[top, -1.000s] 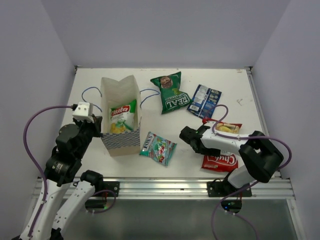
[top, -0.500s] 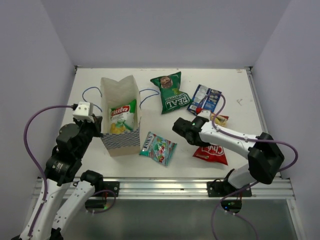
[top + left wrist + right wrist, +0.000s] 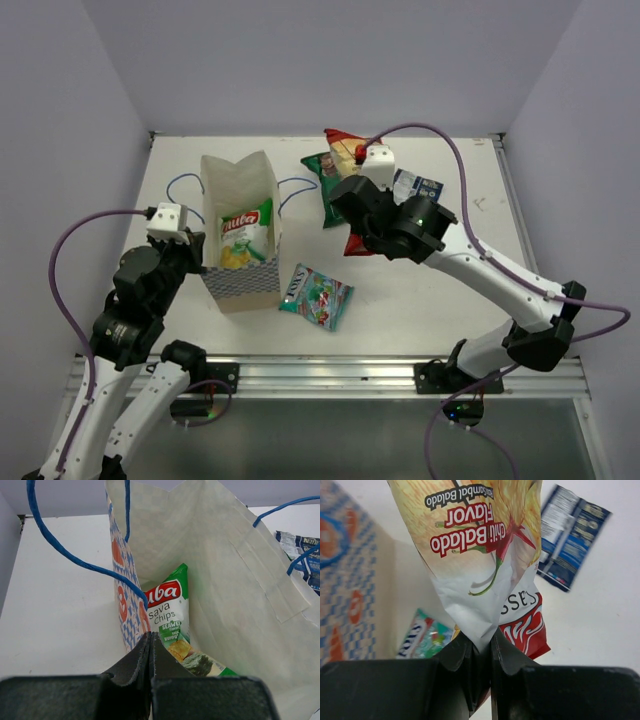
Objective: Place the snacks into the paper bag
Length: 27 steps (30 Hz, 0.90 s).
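Observation:
The paper bag (image 3: 240,180) stands upright at the left with a green Chuba packet (image 3: 243,235) inside, also seen in the left wrist view (image 3: 167,610). My left gripper (image 3: 195,258) (image 3: 150,640) is shut on the bag's left wall at its rim (image 3: 131,625). My right gripper (image 3: 355,205) (image 3: 482,645) is shut on a red Chuba packet (image 3: 340,148) (image 3: 475,555), which hangs in the air to the right of the bag. Partly hidden under that arm is the dark green REAL packet (image 3: 328,200). The teal candy pack (image 3: 316,294) (image 3: 422,637) and the dark blue pack (image 3: 420,188) (image 3: 572,535) lie on the table.
Blue string handles (image 3: 180,185) stick out on both sides of the bag. White walls close the table at the back and both sides. A metal rail (image 3: 320,375) runs along the near edge by the arm bases.
My right gripper has shut on the red Chuba packet at the right front of the table and carried it up and back to the left. The left arm has not moved.

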{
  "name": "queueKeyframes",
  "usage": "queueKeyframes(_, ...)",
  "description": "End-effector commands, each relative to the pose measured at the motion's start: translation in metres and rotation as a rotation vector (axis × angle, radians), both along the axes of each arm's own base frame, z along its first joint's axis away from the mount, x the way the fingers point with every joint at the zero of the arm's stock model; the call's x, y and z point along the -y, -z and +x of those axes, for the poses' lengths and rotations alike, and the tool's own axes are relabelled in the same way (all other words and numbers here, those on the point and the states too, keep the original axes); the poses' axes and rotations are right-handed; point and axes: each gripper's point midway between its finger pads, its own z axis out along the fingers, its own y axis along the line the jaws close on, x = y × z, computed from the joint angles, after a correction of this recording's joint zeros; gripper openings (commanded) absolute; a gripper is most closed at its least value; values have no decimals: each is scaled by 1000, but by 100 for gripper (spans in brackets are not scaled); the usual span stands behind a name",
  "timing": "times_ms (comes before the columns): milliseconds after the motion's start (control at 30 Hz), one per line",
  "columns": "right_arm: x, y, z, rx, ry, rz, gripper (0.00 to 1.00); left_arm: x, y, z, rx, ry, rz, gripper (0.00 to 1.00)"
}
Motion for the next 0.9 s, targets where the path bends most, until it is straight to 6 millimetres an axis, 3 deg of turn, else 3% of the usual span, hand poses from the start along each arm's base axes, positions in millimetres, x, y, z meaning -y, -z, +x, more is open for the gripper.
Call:
queueKeyframes(0, -59, -95, 3, 213, -347, 237, 7, 1, -10, 5, 46, 5, 11, 0)
queueKeyframes(167, -108, -171, -10, 335, -612, 387, 8, 1, -9, 6, 39, 3, 13, 0)
queueKeyframes(433, -173, -249, -32, 487, -930, 575, 10, -1, -10, 6, 43, -5, 17, 0)
queueKeyframes(467, -174, -267, -32, 532, -933, 607, 10, -1, -10, 6, 43, -7, 17, 0)
queueKeyframes(500, -181, -271, -35, 537, -960, 627, 10, -1, -10, 6, 43, -8, 18, 0)
queueKeyframes(533, -200, -260, -32, 501, -993, 648, 10, -2, -10, 6, 45, -11, 19, 0)
queueKeyframes(567, -207, -266, -32, 516, -1008, 683, 10, -3, -10, 6, 47, -14, 19, 0)
queueKeyframes(667, -238, -252, -31, 471, -1056, 774, 10, -3, -10, 6, 48, -15, 19, 0)
queueKeyframes(733, -254, -224, -27, 406, -1048, 794, 10, -3, -11, 6, 50, -17, 20, 0)
queueKeyframes(767, -262, -200, -20, 379, -1029, 782, 10, -4, -11, 5, 53, -18, 21, 0)
queueKeyframes(833, -266, -177, -18, 341, -1006, 775, 9, -4, -11, 4, 53, -18, 20, 0)
queueKeyframes(867, -267, -155, -17, 310, -993, 762, 9, -4, -12, 4, 56, -18, 20, 0)
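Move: The right hand already holds the red Chuba pack; the paper bag it is headed for stands roughly 25 cm to its left, about level fore and aft, with its middle some 17 cm below. The teal snack pack lies around 8 cm back and 9 cm left, 29 cm below; the dark green pack about 18 cm ahead, 3 cm left, equally low. From the left hand the bag's middle is about 5 cm ahead, 8 cm right, 14 cm down. Keeping its pinch, the right hand arcs 26 cm left over the bag, rising then dipping, turning some 55 degrees counter-clockwise. ##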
